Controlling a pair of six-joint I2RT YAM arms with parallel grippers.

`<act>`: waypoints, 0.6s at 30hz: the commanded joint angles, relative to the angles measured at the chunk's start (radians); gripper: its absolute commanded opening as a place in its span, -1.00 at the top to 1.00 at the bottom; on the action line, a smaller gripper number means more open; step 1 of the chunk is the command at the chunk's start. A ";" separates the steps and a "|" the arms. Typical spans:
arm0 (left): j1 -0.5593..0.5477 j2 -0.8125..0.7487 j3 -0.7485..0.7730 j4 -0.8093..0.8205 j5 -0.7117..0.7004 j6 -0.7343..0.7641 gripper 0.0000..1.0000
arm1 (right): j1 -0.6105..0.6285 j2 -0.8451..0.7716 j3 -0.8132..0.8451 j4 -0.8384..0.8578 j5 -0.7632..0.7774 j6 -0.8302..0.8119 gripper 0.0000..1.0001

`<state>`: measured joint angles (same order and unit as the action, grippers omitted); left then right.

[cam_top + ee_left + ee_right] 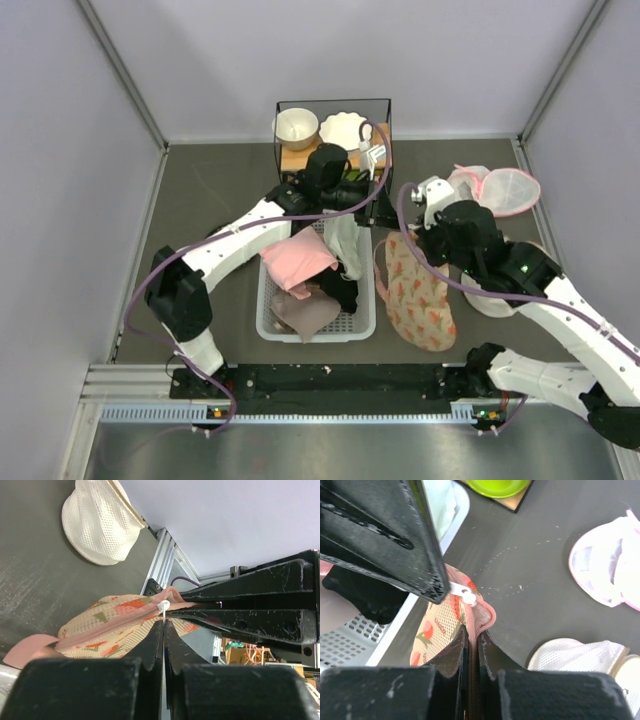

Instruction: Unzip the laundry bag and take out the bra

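The floral laundry bag [420, 295] hangs from my grippers above the table, right of the basket; it also shows in the left wrist view [110, 625] and the right wrist view [437, 630]. My left gripper [164, 620] is shut on the white zipper pull [164, 606] at the bag's far end. It sits at that end in the top view [385, 215]. My right gripper [472, 632] is shut on the bag's pink zipper edge just below the pull [464, 594], also seen from above [405, 240]. Black fabric [362, 597] lies in the basket; I cannot tell whether it is the bra.
A white basket [268, 325] holds a pink cloth [298, 258] and a brownish cloth. A wire rack [385, 105] with bowls stands at the back. White mesh domes [505, 190] lie to the right, with another dome [575, 655] close to the right gripper.
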<state>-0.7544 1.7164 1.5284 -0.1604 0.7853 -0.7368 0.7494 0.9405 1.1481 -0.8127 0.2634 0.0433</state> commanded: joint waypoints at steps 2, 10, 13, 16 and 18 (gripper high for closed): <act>0.001 -0.078 0.079 0.025 0.002 0.033 1.00 | -0.005 -0.118 0.006 0.018 0.155 0.010 1.00; 0.062 -0.045 0.000 0.142 0.060 -0.035 1.00 | -0.005 -0.510 -0.025 0.030 0.168 0.052 1.00; 0.069 -0.002 -0.019 0.191 0.068 -0.078 1.00 | -0.004 -0.591 -0.042 0.035 0.172 0.066 1.00; 0.060 0.037 -0.013 0.246 0.101 -0.124 1.00 | -0.004 -0.623 -0.048 0.014 0.162 0.082 1.00; 0.049 0.043 0.004 0.249 0.100 -0.125 1.00 | -0.004 -0.606 -0.063 -0.002 0.163 0.093 1.00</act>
<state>-0.7395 1.7264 1.5265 0.0162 0.9207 -0.8379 0.7506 0.3286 1.0924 -0.8143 0.3557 0.1108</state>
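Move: The bag's zip slider, its white pull still pinched in the left fingers, sits about 2 cm ahead, 3 cm left and 2 cm above the right hand, which already grips the zip's end; from the left hand it is some 3 cm to the right and 1 cm lower. The laundry bag's body hangs about 11 cm below the right hand and 6 cm back, 2 cm to its right. The basket lies roughly 16 cm left and 2 cm ahead, the cream mesh bag about 28 cm right and 2 cm ahead, both some 23 cm lower. Keeping its pinch on the zip's end, the right hand draws away from the zip slider, going right, up and back in one quickening pull of about 9 cm each way, while its wrist tips the fingers upward and rolls its left side up, some 30 degrees in all. The left hand keeps hold of the white pull as the anchor for this, rising only about 3 cm early on and then roughly holding its place while its fingertips tilt slightly up. ##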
